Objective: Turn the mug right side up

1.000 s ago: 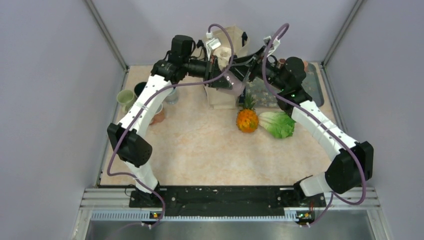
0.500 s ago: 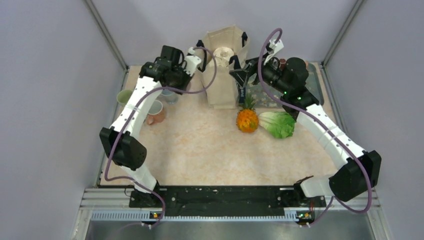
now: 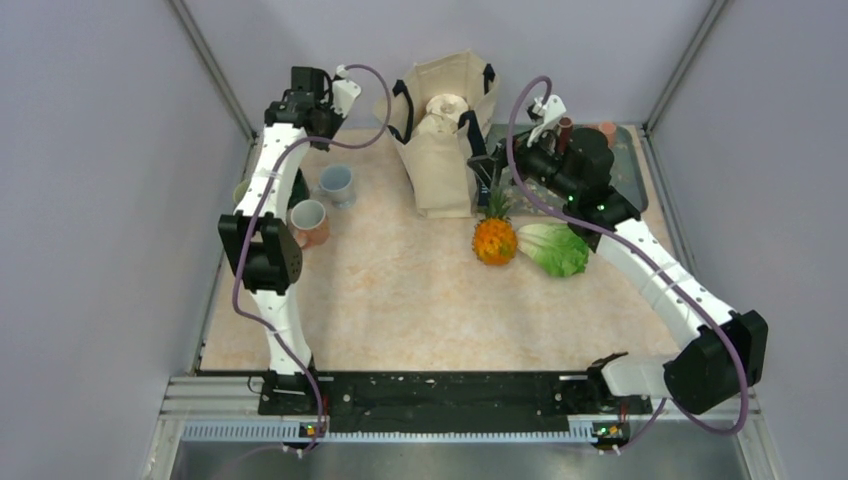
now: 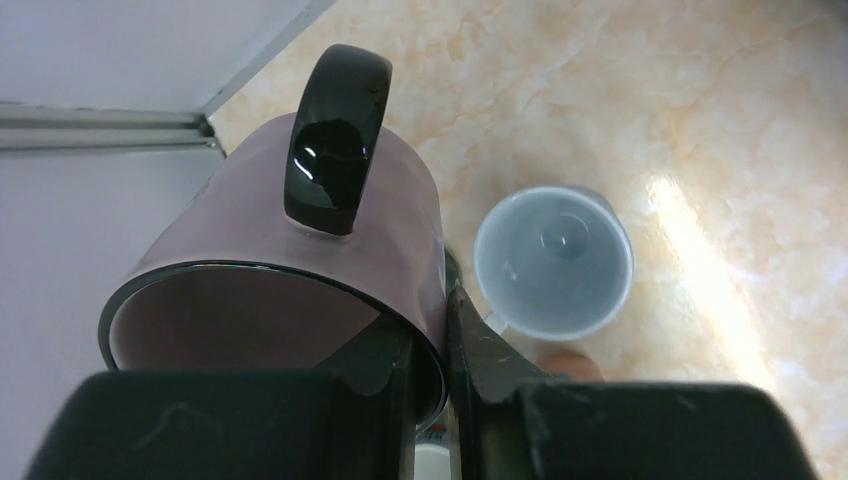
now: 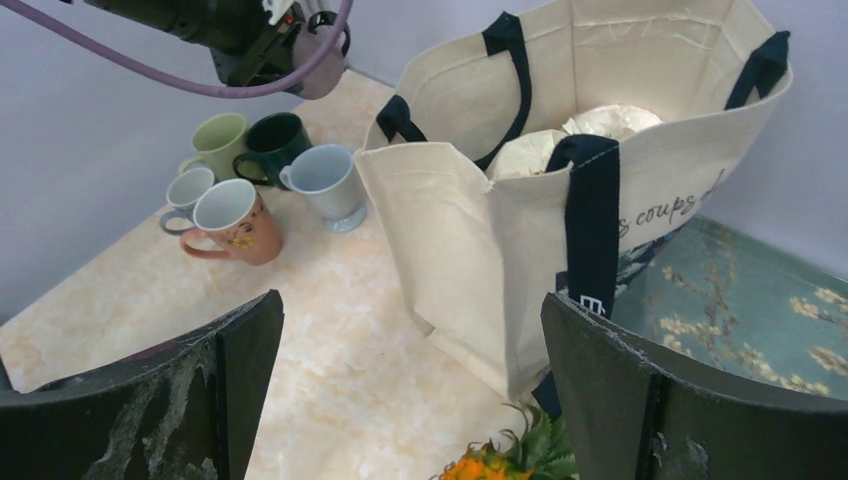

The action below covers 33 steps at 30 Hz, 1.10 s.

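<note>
The mug [image 4: 250, 220] is dull pink with a glossy black handle [image 4: 335, 150]. My left gripper [image 4: 440, 300] is shut on its rim wall, one finger inside the mouth and one outside. The mouth faces the wrist camera and the base points away. In the top view my left gripper [image 3: 335, 95] holds it up near the back left corner. The right wrist view shows the mug [image 5: 325, 60] high at the left. My right gripper [image 3: 490, 172] stands open beside the tote bag, holding nothing [image 5: 412, 300].
Below the held mug stand a light blue mug [image 3: 337, 183], an orange mug [image 3: 310, 222], a pale green mug [image 5: 218, 140], a dark green mug [image 5: 270, 143] and a grey mug [image 5: 185, 190]. A cream tote bag [image 3: 440, 170], pineapple [image 3: 495, 238], lettuce [image 3: 555, 248] and patterned mat [image 3: 625, 175] lie further right.
My left arm has swung from the tote bag to the back left corner with the mug. My right gripper has opened and drawn back from the bag.
</note>
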Each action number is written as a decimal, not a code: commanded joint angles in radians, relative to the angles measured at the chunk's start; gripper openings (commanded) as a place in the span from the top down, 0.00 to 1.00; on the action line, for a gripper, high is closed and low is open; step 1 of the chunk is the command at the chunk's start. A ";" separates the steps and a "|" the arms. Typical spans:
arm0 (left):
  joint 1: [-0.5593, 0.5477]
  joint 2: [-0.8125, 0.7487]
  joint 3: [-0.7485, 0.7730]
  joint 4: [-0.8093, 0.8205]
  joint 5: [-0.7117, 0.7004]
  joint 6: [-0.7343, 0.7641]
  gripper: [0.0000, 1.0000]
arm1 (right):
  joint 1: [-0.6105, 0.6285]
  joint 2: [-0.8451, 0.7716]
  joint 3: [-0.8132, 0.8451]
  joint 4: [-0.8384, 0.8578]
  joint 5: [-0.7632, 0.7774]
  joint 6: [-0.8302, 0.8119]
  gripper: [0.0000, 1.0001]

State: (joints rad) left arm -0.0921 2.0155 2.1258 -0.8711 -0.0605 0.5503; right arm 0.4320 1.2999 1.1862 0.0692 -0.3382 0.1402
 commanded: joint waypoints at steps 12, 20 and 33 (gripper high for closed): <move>0.044 0.236 0.135 0.240 0.023 0.007 1.00 | 0.008 -0.106 -0.059 -0.043 0.118 -0.072 0.01; 0.076 0.312 0.134 0.244 0.051 -0.028 1.00 | 0.008 -0.099 -0.063 -0.066 0.126 -0.080 0.01; 0.086 0.365 0.123 0.227 0.074 -0.043 1.00 | 0.008 -0.106 -0.070 -0.066 0.134 -0.088 0.01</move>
State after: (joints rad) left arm -0.0093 2.3825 2.2051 -0.7090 0.0154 0.5003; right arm 0.4320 1.2221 1.1194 -0.0166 -0.2169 0.0677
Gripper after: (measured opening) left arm 0.157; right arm 0.988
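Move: Beyond the row of upright mugs is the free tabletop for the lilac mug in the left fingers, about 9 cm ahead of the left hand, 6 cm left and 23 cm below. Around it and some 19 cm below that hand, the pale blue mug stands about 2 cm ahead and 3 cm right, the dark green mug 1 cm ahead and 8 cm left, the orange mug 9 cm back and 4 cm left. From the right hand that free spot lies roughly 25 cm ahead, 46 cm left, 34 cm below. Lowering the lilac mug, mouth up, the left hand sinks about 15 cm towards the free tabletop past the blue and green mugs, reaching some 6 cm forward in the first half and easing slightly left, then going nearly straight down. Its fingers keep their pinch on the rim while the wrist barely tips. The empty right hand, wide open, drifts about 3 cm right and 2 cm down. ##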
